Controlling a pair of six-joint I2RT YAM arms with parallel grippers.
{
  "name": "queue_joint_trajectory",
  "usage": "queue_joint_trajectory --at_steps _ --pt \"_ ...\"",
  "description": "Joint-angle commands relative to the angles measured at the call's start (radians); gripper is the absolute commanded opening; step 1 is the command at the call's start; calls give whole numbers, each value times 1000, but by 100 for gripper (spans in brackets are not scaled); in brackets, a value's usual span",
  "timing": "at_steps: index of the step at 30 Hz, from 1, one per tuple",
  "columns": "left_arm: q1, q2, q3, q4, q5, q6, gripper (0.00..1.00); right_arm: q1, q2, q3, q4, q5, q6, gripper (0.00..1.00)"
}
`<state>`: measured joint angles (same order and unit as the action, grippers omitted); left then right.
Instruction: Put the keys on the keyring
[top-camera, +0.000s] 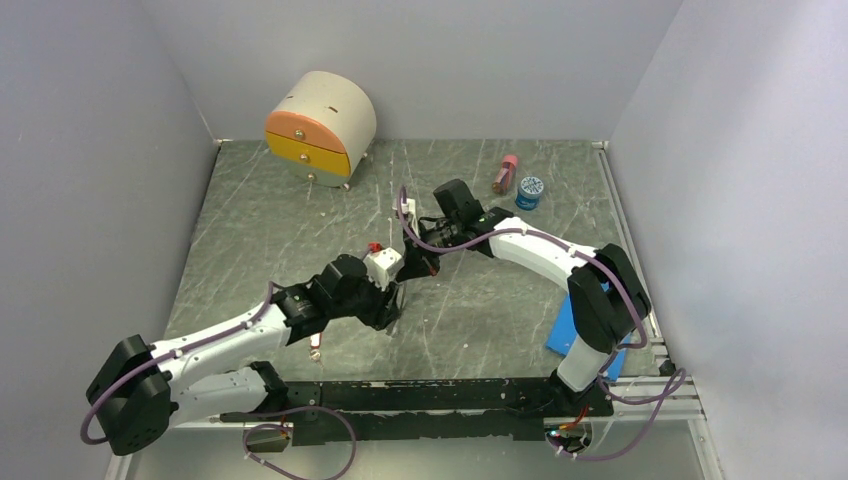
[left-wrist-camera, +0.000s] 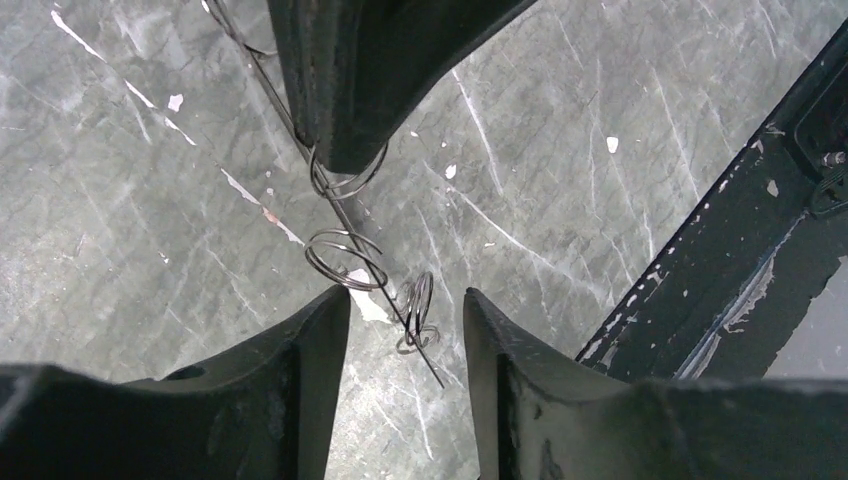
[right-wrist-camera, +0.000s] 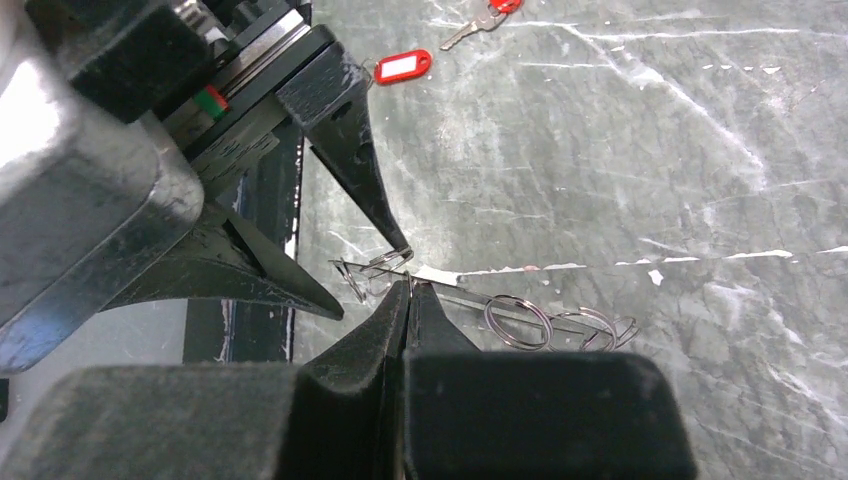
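Note:
The keyring (right-wrist-camera: 470, 302) is a thin dark wire held well above the table, with several small split rings (right-wrist-camera: 518, 322) threaded on it. My right gripper (right-wrist-camera: 408, 285) is shut on the wire, and its tips (left-wrist-camera: 340, 150) show at the top of the left wrist view. The wire (left-wrist-camera: 345, 215) runs down to a free end between the fingers of my left gripper (left-wrist-camera: 405, 300), which stands open; one small ring (left-wrist-camera: 420, 305) hangs in that gap. Two keys with red tags (right-wrist-camera: 403, 66) lie on the table beyond the grippers. Both grippers (top-camera: 405, 280) meet mid-table.
A rounded mini drawer cabinet (top-camera: 320, 125) stands at the back left. A pink bottle (top-camera: 505, 173) and a blue-lidded jar (top-camera: 530, 191) sit at the back right. A blue flat object (top-camera: 562, 325) lies by the right arm's base. The black base rail (top-camera: 430, 395) lines the near edge.

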<state>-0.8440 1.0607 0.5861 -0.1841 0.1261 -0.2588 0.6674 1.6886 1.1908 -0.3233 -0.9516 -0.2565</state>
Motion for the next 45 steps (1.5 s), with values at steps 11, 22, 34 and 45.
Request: queue_joint_trajectory --at_steps 11,22,34,45 --pt "-50 26 24 -41 -60 45 3 -1 -64 -57 90 40 86 0" --pt "-52 34 46 -69 -66 79 3 0 -77 -49 98 17 132 0" --pt "-53 55 70 -84 -76 96 3 0 -74 -28 108 -62 220 0" --pt "-53 51 60 -69 -90 88 2 -22 -93 -47 197 -133 371 0"
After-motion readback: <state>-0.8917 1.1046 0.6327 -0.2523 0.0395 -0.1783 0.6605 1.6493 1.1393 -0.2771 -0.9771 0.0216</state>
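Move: Right between the left hand's open fingertips, within a centimetre, are the wire rings at the near end of the thin keyring band. The right fingertips, shut on that band, are some 4 cm ahead of the left hand, 4 cm to its right and 4 cm higher, so the rings lie 4 cm back, 4 cm left and 4 cm below the right hand. On the table 10 cm below the left hand, one tagged key is 16 cm left and level, another 15 cm left and 8 cm back. Closing from about half open to nearly shut, the left fingers pinch the wire rings at the band's near end, the hand staying almost in place. The right hand keeps its shut grip on the band and eases back about 1.5 cm and up about 1 cm, rolling some 15 degrees about its own finger line, forward side dipping. ##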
